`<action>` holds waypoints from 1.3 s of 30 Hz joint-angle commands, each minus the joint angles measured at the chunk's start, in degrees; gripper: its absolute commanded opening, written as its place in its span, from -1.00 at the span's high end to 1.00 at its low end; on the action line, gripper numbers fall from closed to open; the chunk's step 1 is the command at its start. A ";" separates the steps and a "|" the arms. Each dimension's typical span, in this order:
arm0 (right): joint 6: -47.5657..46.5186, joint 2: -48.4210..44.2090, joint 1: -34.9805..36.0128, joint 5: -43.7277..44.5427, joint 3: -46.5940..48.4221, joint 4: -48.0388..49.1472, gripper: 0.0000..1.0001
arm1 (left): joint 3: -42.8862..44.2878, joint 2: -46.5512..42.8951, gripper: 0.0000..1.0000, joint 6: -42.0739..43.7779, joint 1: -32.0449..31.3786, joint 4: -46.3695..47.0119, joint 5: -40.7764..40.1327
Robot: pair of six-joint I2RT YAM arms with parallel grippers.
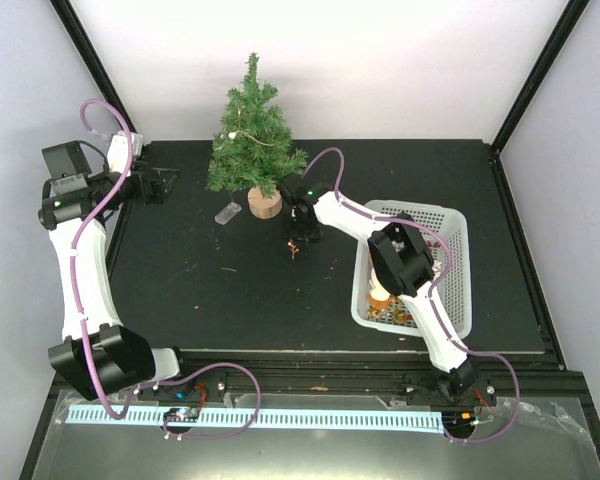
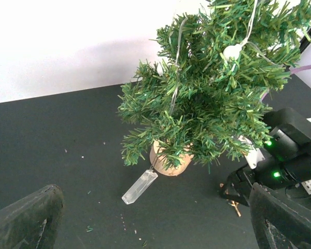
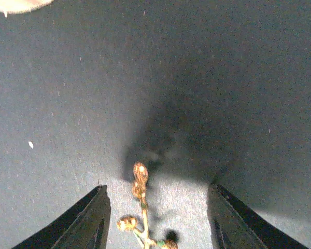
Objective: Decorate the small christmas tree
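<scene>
The small christmas tree stands on its wood disc at the back centre, with a white cord and bulb draped over it. A clear crystal ornament lies on the mat against the disc's left side. My left gripper hangs open and empty left of the tree, facing it. My right gripper is low over the mat, right of the disc. Its jaws are apart around a gold berry sprig lying on the mat; neither finger touches it.
A white basket holding several ornaments sits at the right, under the right arm's elbow. The black mat ends at a metal frame along the near edge. Small green needle bits lie scattered near the tree.
</scene>
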 commanded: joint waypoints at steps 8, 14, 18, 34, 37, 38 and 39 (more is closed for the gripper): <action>2.91 3.80 0.33 3.30 1.59 1.51 0.43 | 1.03 -0.55 -0.95 1.91 1.61 -3.91 2.30; 2.42 2.36 0.39 3.62 0.00 1.31 0.77 | 0.31 0.02 -0.95 2.27 2.37 -3.44 3.17; 1.97 0.87 0.40 4.39 -1.13 1.12 0.92 | -0.03 0.16 -0.95 1.86 2.59 -2.97 3.73; 2.47 -20.33 0.34 6.55 -7.39 2.01 0.98 | -0.77 0.28 -0.95 2.31 3.53 -2.45 5.38; 2.31 -21.29 -0.04 7.33 -1.33 0.03 0.98 | -0.92 0.64 -0.95 2.65 3.60 -2.45 6.73; 2.60 -20.93 -0.44 6.99 0.84 -0.52 0.98 | -1.00 0.73 -0.96 2.80 3.64 -2.38 7.33; 3.05 -20.34 -0.98 5.96 3.26 -1.08 0.98 | -0.95 0.84 -0.96 2.78 3.61 -2.29 7.93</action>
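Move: The berry sprig lies between the open right fingers, about 1 cm left of their middle and 1 cm below. The tree's wooden base stands some 9 cm ahead and 8 cm left of this hand, the basket about 27 cm right and 6 cm back. From the left hand, the sprig is roughly 24 cm right, 3 cm ahead and 33 cm below. Right hand eases forward 1 cm, pinches the berry sprig, draws back-right about 3 cm, then lifts some 17 cm. ##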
